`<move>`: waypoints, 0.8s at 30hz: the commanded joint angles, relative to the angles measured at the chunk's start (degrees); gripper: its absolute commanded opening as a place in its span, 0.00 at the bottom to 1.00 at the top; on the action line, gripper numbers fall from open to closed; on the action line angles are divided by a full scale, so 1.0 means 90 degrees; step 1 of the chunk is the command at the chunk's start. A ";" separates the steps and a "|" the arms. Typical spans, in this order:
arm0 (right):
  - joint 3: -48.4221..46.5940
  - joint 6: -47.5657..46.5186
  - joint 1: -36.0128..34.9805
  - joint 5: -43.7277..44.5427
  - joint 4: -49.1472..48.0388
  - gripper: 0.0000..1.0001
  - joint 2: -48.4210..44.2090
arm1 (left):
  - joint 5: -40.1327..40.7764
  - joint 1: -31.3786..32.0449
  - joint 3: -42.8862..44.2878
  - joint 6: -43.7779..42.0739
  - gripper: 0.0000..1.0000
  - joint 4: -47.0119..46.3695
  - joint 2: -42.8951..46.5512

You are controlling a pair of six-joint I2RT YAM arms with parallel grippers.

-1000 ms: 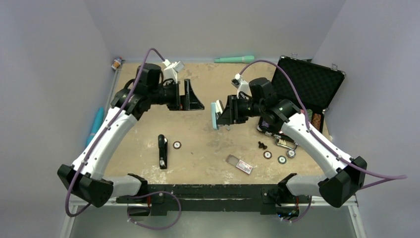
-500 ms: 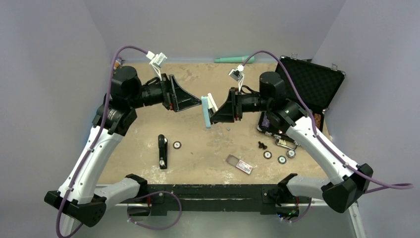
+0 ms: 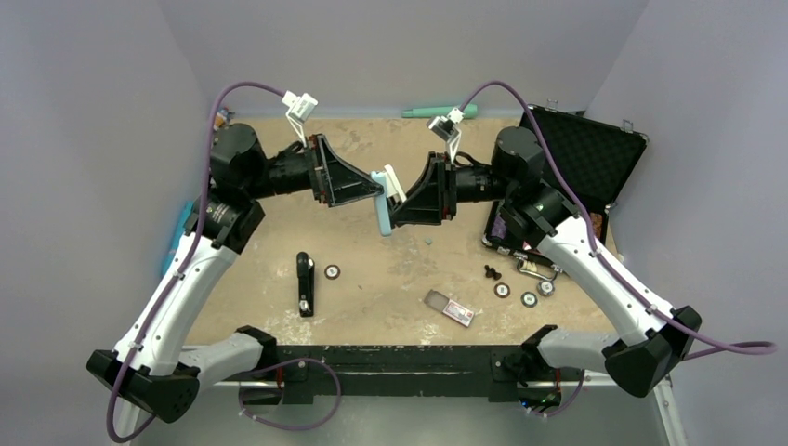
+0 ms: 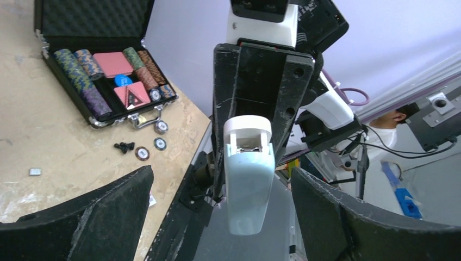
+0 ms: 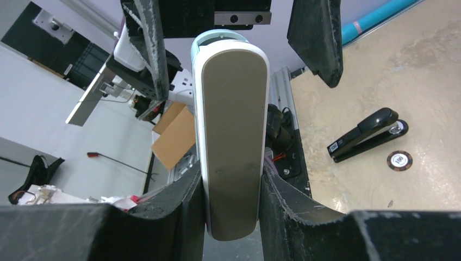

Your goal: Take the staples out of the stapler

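Observation:
The slim black stapler (image 3: 304,283) lies closed on the table at the near left, apart from both grippers; it also shows in the right wrist view (image 5: 367,134). My right gripper (image 3: 395,216) is shut on a pale blue and white stapler-shaped device (image 3: 382,204) and holds it in the air above the table's middle, gripped on its sides (image 5: 231,136). My left gripper (image 3: 376,190) is open and faces it. The device's pale blue side sits between the wide-apart left fingers (image 4: 108,217) without touching them.
An open black case (image 3: 576,167) with poker chips stands at the right. Loose chips (image 3: 528,298), a small black piece (image 3: 492,272) and a small clear box (image 3: 450,308) lie near front right. One chip (image 3: 332,271) lies by the black stapler.
Both arms have risen and are now closer to each other. The right gripper carried the pale blue device leftwards, and the open left gripper's fingers now flank the device's pale blue side.

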State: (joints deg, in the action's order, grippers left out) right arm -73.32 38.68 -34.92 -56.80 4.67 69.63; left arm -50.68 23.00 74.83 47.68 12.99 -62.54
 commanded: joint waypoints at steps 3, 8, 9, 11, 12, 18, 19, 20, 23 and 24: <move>-0.0444 0.0322 -0.0107 -0.0113 -0.0741 0.00 0.0081 | 0.0156 0.0223 -0.0006 0.0392 0.98 -0.0733 -0.0028; -0.0412 0.0478 -0.0132 -0.0068 -0.0948 0.00 0.0040 | 0.0585 0.0503 0.0228 0.0200 0.93 -0.0409 -0.0048; -0.0411 0.0500 -0.0135 -0.0067 -0.0965 0.00 0.0029 | 0.0658 0.0528 0.0248 0.0167 0.91 -0.0354 -0.0043; -0.0401 0.0521 -0.0148 -0.0048 -0.0991 0.00 0.0028 | 0.0781 0.0565 0.0232 0.0176 0.86 -0.0322 -0.0034; -0.0399 0.0526 -0.0146 -0.0047 -0.1001 0.00 0.0028 | 0.0834 0.0576 0.0225 0.0185 0.84 -0.0307 -0.0033; -0.0340 0.0553 -0.0164 -0.0018 -0.1007 0.00 0.0028 | 0.1075 0.0615 0.0238 0.0270 0.80 -0.0287 -0.0016; -0.0323 0.0556 -0.0163 -0.0018 -0.1009 0.00 0.0032 | 0.1124 0.0617 0.0249 0.0269 0.79 -0.0274 -0.0014; -0.0323 0.0556 -0.0166 -0.0016 -0.1008 0.00 0.0037 | 0.1176 0.0621 0.0253 0.0289 0.78 -0.0277 -0.0006; -0.0320 0.0556 -0.0174 -0.0008 -0.1024 0.00 0.0064 | 0.1214 0.0627 0.0284 0.0384 0.73 -0.0307 -0.0027; -0.0320 0.0560 -0.0173 -0.0008 -0.1025 0.00 0.0066 | 0.1195 0.0634 0.0303 0.0403 0.71 -0.0304 -0.0058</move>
State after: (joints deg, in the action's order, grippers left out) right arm -74.32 43.13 -36.01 -56.21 -0.67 70.98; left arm -42.04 28.51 74.89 50.39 11.57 -62.89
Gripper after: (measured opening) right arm 0.370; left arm 0.746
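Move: The light-blue stapler, hinged open in the right fingers, lies only about 2 cm to the left hand's right, 2 cm back and 1 cm above it. On the table some 40 cm below, a small grey block lies about 10 cm ahead and 10 cm right, a poker chip 2 cm ahead and 12 cm left, the black stapler 18 cm left and level. From the right hand the light-blue stapler's middle is about 2 cm ahead and 2 cm left, level with it. Rightward by barely 2 cm, the left hand slides its wide-open fingers over the light-blue stapler's cover, one above and one below, closing them by about a quarter as it eases to a stop; contact can't be made out. The right hand keeps its pinch on the base and carries the stapler up about 1.5 cm and slightly left, into the left hand's gap. ##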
